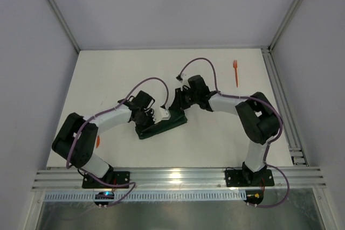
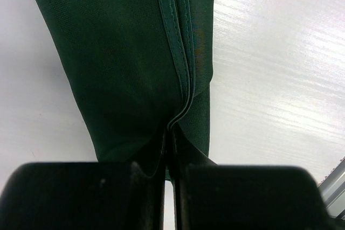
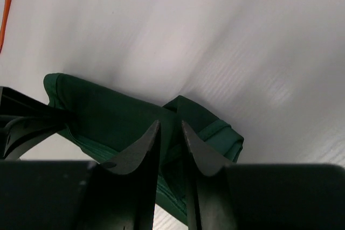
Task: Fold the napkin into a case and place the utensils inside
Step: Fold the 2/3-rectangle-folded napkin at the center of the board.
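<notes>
The napkin lies mid-table, folded into a narrow dark green strip, the case shape. My left gripper is shut on its hemmed edge, with the layered seam running into the pinch of the left gripper. My right gripper is at the strip's right end. The right gripper has its jaws drawn close on a raised fold of the napkin. An orange fork lies far right, apart from the cloth, and is out of the right wrist view. An orange sliver peeks out beside the left arm.
An aluminium rail runs along the table's right side and another rail along the near edge, where both arm bases are bolted. White walls close in the left, back and right. Cables loop over both arms.
</notes>
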`<state>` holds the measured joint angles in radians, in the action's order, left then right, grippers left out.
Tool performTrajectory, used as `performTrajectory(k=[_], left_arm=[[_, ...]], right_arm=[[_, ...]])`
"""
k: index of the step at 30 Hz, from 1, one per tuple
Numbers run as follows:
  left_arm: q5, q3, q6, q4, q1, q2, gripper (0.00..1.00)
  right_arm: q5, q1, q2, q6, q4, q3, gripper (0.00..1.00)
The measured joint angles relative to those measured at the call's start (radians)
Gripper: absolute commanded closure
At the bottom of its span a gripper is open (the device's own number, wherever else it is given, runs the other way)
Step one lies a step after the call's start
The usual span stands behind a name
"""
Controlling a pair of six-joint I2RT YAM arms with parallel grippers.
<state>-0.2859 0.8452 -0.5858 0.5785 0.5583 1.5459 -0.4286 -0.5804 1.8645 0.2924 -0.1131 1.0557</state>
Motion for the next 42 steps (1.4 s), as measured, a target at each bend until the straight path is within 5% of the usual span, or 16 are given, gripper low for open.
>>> performTrajectory(k=[23,42], left_arm=[[-0.034,0.018,0.026,0.0,-0.032,0.02,1.0],[-0.055,0.009,-0.006,-0.005,-0.038,0.016,1.0]], right_arm=[[0.082,-0.014,-0.136,-0.046,-0.118,-0.264,0.75],[0.167,0.0,-0.296,-0.057,-0.026,-0.331,0.75]])
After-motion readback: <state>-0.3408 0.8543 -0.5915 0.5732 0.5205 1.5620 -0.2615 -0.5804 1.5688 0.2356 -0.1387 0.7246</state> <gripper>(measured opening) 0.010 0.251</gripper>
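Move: The folded napkin's free right end lies some 5 cm back, 3 cm left and 4 cm below the partly open right fingers. The napkin's left end, still pinched by the left hand, is about 12 cm back and 17 cm left of the right hand, some 4 cm lower. From the left hand, the free right end lies roughly 7 cm ahead, 20 cm to its right and about level. Right hand dips, then rises, sweeping about 8 cm back-right over the napkin's right end; left keeps its pinch. ##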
